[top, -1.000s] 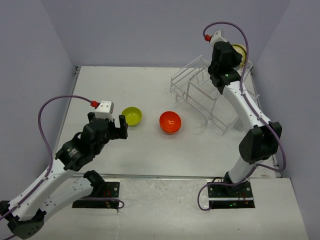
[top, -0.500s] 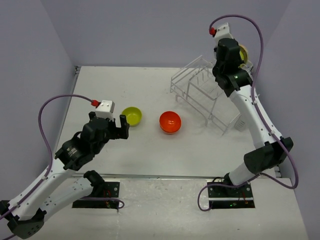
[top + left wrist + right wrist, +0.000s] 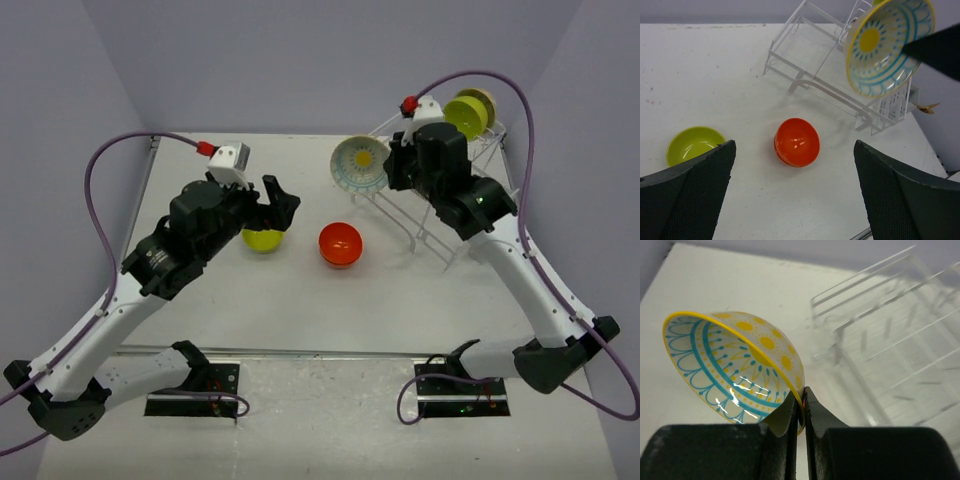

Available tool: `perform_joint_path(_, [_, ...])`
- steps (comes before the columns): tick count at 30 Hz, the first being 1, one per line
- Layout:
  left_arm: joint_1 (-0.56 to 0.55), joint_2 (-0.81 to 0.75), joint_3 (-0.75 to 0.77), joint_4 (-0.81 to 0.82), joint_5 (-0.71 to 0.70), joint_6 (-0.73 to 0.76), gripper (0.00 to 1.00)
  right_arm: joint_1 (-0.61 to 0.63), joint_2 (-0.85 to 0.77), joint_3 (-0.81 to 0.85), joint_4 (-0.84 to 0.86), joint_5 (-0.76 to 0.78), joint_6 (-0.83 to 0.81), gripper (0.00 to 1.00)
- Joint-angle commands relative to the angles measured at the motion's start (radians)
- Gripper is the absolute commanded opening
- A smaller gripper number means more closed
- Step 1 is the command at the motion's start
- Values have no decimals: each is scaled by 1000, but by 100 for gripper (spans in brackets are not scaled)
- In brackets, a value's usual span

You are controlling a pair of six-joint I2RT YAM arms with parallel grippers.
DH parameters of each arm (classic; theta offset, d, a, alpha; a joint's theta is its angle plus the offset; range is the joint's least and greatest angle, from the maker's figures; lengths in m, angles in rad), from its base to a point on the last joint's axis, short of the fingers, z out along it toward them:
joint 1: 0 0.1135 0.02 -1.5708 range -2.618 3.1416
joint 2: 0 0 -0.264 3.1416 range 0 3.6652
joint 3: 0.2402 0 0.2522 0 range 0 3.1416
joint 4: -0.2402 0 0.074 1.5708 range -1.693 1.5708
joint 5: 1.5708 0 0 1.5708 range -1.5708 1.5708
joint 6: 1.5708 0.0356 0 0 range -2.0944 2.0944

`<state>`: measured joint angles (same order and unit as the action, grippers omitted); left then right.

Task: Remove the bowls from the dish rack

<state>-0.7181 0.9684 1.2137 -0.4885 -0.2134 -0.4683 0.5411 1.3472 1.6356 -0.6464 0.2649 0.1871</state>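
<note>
My right gripper (image 3: 388,168) is shut on the rim of a cream bowl with a yellow-flower and blue pattern (image 3: 360,165). It holds the bowl tilted in the air at the left end of the white wire dish rack (image 3: 440,215). The right wrist view shows the fingers pinching the rim (image 3: 801,405) of this bowl (image 3: 735,367). A yellow-green bowl (image 3: 466,112) stands in the rack's far right end. An orange-red bowl (image 3: 340,244) and a yellow-green bowl (image 3: 262,239) sit on the table. My left gripper (image 3: 281,204) is open and empty above the yellow-green one.
The left wrist view shows the orange-red bowl (image 3: 797,142), the yellow-green bowl (image 3: 692,145), the rack (image 3: 815,65) and the held patterned bowl (image 3: 887,45). Grey walls close in the table (image 3: 250,300) on three sides.
My right gripper has carried the patterned bowl left. My left arm has reached forward and right, now over the yellow-green bowl.
</note>
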Motion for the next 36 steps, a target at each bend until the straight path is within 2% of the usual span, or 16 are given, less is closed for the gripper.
perform_joint_path(1, [-17, 85, 90, 71, -6, -3, 100, 45, -36, -112, 100, -229, 279, 0])
perform_joint_path(3, [-21, 121, 105, 61, -44, 49, 98, 49, -43, -184, 152, -329, 320, 0])
perform_joint_path(5, [-21, 138, 116, 33, -75, 72, 91, 77, -39, -215, 175, -435, 351, 0])
perform_joint_path(12, [-21, 223, 89, -50, -67, 79, 80, 108, -48, -329, 289, -501, 393, 0])
perform_joint_path(15, [-21, 233, 60, -42, -37, 72, 63, 111, -48, -338, 290, -493, 400, 0])
perform_joint_path(16, [-23, 237, 57, -42, -31, 72, 52, 111, -51, -341, 292, -495, 402, 0])
perform_joint_path(19, [-21, 262, 52, -53, -40, 79, 32, 118, -59, -353, 295, -480, 408, 0])
perform_joint_path(20, [-21, 268, 50, -59, -52, 79, 8, 123, -60, -356, 294, -471, 410, 0])
perform_joint_path(21, [-21, 282, 52, -64, -63, 76, 0, 125, -63, -370, 300, -466, 411, 0])
perform_joint_path(25, [-23, 294, -9, -56, -87, 51, 0, 128, -92, -442, 367, -507, 431, 0])
perform_joint_path(26, [-23, 291, -31, -50, -96, 46, 0, 128, -101, -457, 373, -509, 428, 39])
perform_joint_path(27, [-23, 274, -60, -44, -107, 19, 0, 128, -108, -464, 361, -504, 426, 66])
perform_joint_path(28, [-21, 260, -95, -10, -113, 4, 0, 126, -112, -468, 349, -472, 420, 88])
perform_joint_path(29, [-21, 225, -174, 10, -115, -28, 0, 126, -126, -480, 318, -448, 414, 99])
perform_joint_path(30, [-21, 205, -215, 40, -121, -47, 0, 125, -137, -494, 311, -375, 401, 99])
perform_joint_path(36, [-20, 96, -483, 138, -101, -151, 0, 102, -279, -582, 248, -204, 356, 99])
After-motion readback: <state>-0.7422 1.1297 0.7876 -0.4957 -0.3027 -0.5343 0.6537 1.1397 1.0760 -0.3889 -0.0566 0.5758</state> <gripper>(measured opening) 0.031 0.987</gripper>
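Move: Some 10 cm ahead of the left gripper, 18 cm to its right and nearly level with it is the middle of the patterned bowl, which the right fingers hold by its rim; the bowl's middle is about 6 cm left of the right hand. The waiting left gripper lies roughly 24 cm left of the right hand and 10 cm back. From the left hand, the red bowls sit 16 cm ahead, 14 cm right and 31 cm down, the green bowl 21 cm ahead, 6 cm left and just as low. Bringing the patterned bowl to the left gripper, the right hand swings left, down and back about 17 cm, turning counter-clockwise and tipping down some 20 degrees. The open left hand reaches forward and right, then sinks, rolling its left side up, and pinches the near rim; the right fingers then open and draw back to the right, while the left carries the bowl down, back and left. ##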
